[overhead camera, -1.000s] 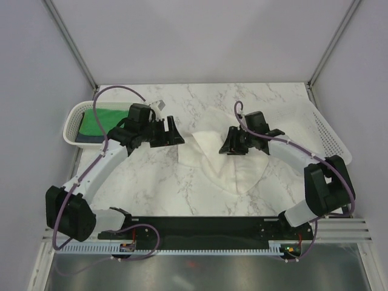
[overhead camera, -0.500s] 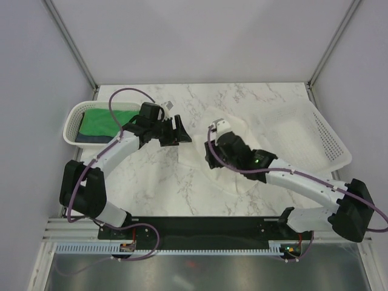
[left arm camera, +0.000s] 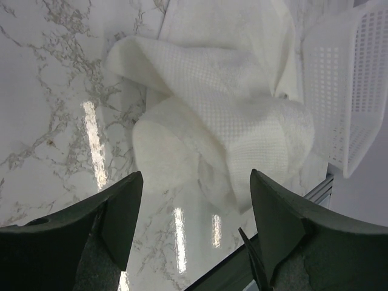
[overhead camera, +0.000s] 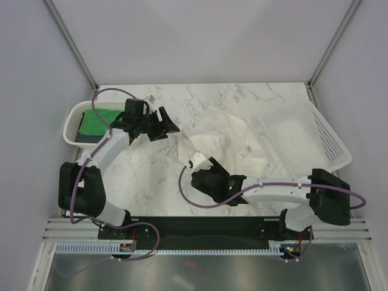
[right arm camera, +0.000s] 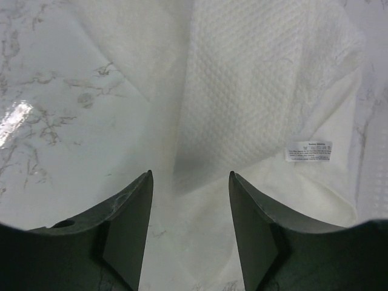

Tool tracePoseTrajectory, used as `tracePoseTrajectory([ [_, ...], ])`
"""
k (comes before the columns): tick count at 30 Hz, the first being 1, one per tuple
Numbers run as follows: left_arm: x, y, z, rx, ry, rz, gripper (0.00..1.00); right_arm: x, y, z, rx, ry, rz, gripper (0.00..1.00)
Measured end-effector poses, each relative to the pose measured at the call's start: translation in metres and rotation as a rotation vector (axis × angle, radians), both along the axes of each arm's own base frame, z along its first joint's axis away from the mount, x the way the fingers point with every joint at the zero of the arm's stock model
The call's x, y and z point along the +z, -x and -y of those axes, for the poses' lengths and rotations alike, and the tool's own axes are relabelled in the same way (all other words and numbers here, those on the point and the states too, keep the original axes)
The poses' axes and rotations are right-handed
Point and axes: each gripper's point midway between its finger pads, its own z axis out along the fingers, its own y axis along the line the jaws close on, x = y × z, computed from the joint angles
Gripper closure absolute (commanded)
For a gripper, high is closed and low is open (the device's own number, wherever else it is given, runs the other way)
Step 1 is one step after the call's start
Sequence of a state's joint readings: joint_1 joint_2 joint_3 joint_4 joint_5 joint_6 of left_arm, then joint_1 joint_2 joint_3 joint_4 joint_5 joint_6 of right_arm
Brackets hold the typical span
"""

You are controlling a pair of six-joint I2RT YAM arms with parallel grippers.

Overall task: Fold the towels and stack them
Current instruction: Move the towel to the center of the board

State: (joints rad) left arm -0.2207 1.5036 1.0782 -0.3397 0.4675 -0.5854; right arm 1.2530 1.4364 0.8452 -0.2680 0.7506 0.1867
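Observation:
The large white towel (overhead camera: 229,140) lies crumpled on the marble, right of centre, with its label (right arm camera: 309,151) facing up. Folded in the left basket, the green towel (overhead camera: 93,121) rests on the navy towel (overhead camera: 86,139). My left gripper (overhead camera: 168,124) hovers open to the left of the white towel (left arm camera: 224,103), with nothing between its fingers (left arm camera: 121,206). At the white towel's near-left edge (right arm camera: 260,79), my right gripper (overhead camera: 199,171) is open and holds nothing; table and cloth edge show between its fingers (right arm camera: 251,212).
A small white perforated basket (overhead camera: 71,123) stands at the left edge of the table. A larger one (overhead camera: 312,136) lies tilted at the right, touching the white towel. The arm bases and a black rail run along the near edge.
My right gripper opened wider and swung from above the white towel to its near-left edge. The towel lies as it did before. My left gripper moved a little lower and toward the far side.

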Motion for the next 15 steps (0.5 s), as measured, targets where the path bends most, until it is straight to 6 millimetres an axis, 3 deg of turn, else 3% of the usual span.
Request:
tracePoseTrajectory([
  [6, 0.014, 0.004, 0.002, -0.01, 0.012, 0.034, 0.21, -0.024, -0.003, 0.004, -0.021, 0.123, 0.037, 0.39],
  [8, 0.018, 0.004, 0.002, -0.01, 0.014, 0.044, 0.21, -0.024, -0.006, 0.007, -0.035, 0.139, 0.056, 0.49],
  [9, 0.019, 0.005, 0.002, -0.011, 0.015, 0.048, 0.21, -0.022, -0.008, 0.009, -0.047, 0.148, 0.073, 0.6],
  [10, 0.02, 0.005, 0.002, -0.01, 0.015, 0.051, 0.21, -0.02, -0.01, 0.012, -0.057, 0.157, 0.088, 0.84],
  [11, 0.021, 0.005, 0.002, -0.01, 0.015, 0.054, 0.21, -0.017, -0.011, 0.014, -0.068, 0.165, 0.105, 0.93],
  [12, 0.022, 0.005, 0.002, -0.011, 0.014, 0.054, 0.21, -0.015, -0.013, 0.016, -0.081, 0.17, 0.12, 1.0],
  [15, 0.024, 0.006, 0.001, -0.024, 0.005, 0.063, 0.2, -0.005, -0.015, 0.022, -0.103, 0.17, 0.145, 1.0],
])
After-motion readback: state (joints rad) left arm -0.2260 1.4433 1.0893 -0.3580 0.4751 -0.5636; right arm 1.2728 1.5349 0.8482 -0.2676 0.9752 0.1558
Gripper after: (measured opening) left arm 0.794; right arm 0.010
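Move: The near fold of the white towel lies just under my right hand, about 1 cm ahead, 1 cm to the right and 3 cm down. The towel's middle is some 9 cm ahead, 1 cm right; its small label sits about 6 cm ahead and 9 cm right, and the empty white basket roughly 9 cm ahead and 31 cm right. From my left hand that near fold is about 13 cm back, 20 cm right and 8 cm below. I dip my open right hand about 2.5 cm onto the towel's near fold, then shut the fingers fully on its edge while swinging some 2 cm right, edging forward and coming back up nearly as far as I sank. The wrist rolls left side down and tips the fingers up, about 10 degrees each. My left hand, still open and empty, rises about 2.5 cm. ##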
